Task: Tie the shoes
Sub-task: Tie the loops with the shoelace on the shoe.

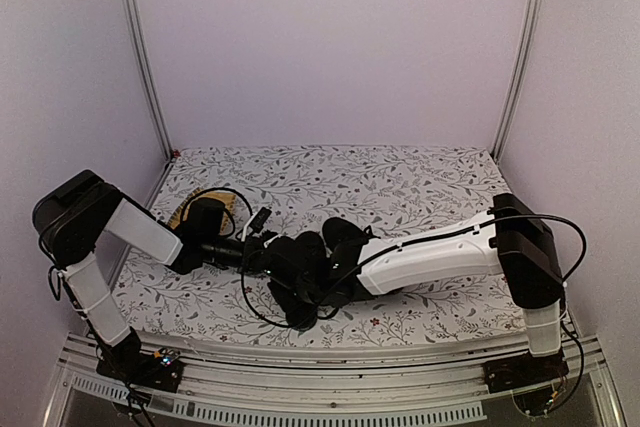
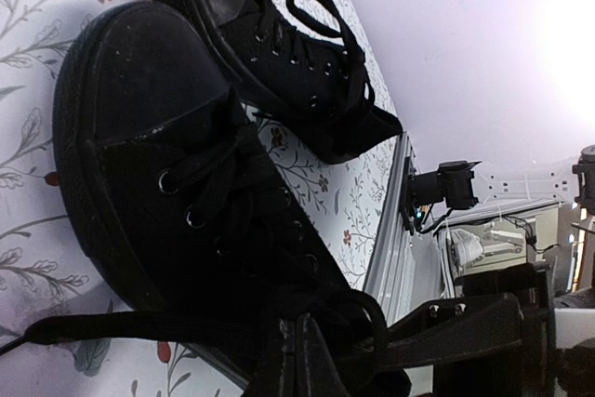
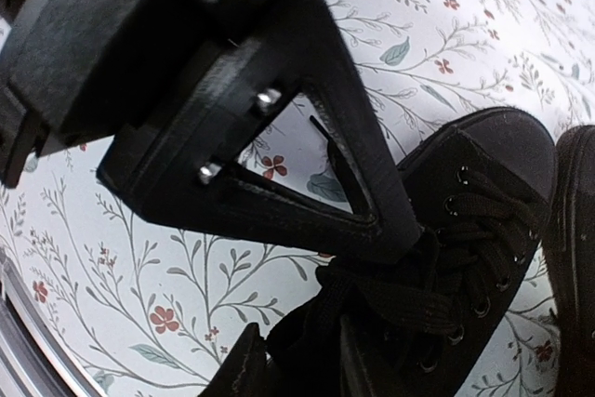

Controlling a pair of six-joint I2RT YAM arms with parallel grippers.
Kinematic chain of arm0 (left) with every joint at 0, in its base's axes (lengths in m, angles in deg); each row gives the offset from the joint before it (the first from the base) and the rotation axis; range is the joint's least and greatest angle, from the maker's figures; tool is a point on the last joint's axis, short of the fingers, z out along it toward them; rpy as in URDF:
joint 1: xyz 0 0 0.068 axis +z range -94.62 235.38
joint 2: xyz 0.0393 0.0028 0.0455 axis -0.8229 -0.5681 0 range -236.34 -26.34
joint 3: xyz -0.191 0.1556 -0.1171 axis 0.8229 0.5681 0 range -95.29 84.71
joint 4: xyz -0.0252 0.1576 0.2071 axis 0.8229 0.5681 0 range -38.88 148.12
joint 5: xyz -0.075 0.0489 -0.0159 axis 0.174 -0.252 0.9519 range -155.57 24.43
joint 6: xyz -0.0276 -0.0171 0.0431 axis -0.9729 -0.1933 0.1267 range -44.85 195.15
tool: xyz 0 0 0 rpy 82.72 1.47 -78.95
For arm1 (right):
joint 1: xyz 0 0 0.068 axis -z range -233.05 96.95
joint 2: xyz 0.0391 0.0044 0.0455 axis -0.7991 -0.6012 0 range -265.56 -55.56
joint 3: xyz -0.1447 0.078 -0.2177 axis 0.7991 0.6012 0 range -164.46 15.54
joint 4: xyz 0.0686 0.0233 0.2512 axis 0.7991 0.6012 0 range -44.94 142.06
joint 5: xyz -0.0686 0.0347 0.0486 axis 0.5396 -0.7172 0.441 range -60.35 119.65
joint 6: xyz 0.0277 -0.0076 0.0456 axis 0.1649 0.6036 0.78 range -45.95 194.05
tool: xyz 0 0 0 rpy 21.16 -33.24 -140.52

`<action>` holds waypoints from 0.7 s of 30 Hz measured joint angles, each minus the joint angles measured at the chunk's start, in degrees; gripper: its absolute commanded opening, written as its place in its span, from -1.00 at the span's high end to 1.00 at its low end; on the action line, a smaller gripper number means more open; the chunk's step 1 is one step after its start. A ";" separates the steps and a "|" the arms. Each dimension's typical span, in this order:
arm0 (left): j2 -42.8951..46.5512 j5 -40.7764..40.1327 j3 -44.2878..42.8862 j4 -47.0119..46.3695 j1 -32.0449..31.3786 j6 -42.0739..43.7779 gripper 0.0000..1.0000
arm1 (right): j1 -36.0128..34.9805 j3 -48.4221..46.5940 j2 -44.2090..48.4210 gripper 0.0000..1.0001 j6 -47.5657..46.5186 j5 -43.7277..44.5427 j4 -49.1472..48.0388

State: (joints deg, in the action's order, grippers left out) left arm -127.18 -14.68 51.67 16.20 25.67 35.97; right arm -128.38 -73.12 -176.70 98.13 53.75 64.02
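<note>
Two black shoes lie side by side on the flowered table cover. In the left wrist view the nearer shoe [image 2: 139,165] fills the middle and the other shoe [image 2: 279,53] lies beyond it. My left gripper [image 2: 299,360] is shut on a lace of the nearer shoe at its tongue; a lace end [image 2: 93,327] trails left. The right wrist view shows the same shoe [image 3: 483,183] with my right gripper [image 3: 297,364] closing round a bunch of its lace, just below the left gripper's finger [image 3: 358,165]. From above, both the left gripper [image 1: 262,247] and the right gripper [image 1: 305,292] meet over the shoes [image 1: 335,237].
A yellow woven mat [image 1: 180,215] peeks out behind the left arm at the table's left side. Metal frame posts [image 1: 140,57] stand at the back corners. A rail [image 1: 330,372] runs along the near edge.
</note>
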 measured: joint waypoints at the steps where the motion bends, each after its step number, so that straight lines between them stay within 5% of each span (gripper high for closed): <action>1: 0.00 0.00 0.00 0.00 0.00 0.00 1.00 | 0.00 0.00 0.00 0.72 -0.15 0.11 0.11; 5: 0.00 -0.11 0.00 0.02 0.00 0.02 1.00 | 0.00 0.00 0.00 0.94 -0.11 0.61 0.37; 21: 0.00 -1.73 -0.02 0.96 0.00 0.35 1.00 | 2.43 8.26 7.82 0.96 2.29 -6.23 -4.96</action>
State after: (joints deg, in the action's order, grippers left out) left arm -127.18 -16.41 51.65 17.16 25.67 36.32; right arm -125.95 -64.86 -168.88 100.42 47.52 59.06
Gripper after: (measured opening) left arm 0.002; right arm 0.023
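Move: The lace strand I go for lies between my open right fingers, within about 1 cm of them, at the ankle of the shoe. My left fingertips, shut on the lace, are some 4 cm ahead of my right hand and about 1 cm left. The shoe's middle is roughly 3 cm ahead, 3 cm right and 4 cm below it; the second shoe sits about 5 cm ahead and 17 cm right. From my left hand the strand is some 4 cm back. I hold my right hand in place at the ankle of the shoe while its part-open fingers close fully on the lace strand. Then I draw it up and to the right, about 2 cm each way, away from my left fingertips, the fingers tipping up by some 5 to 10 degrees. My left hand stays almost still, shut on its part of the lace. ##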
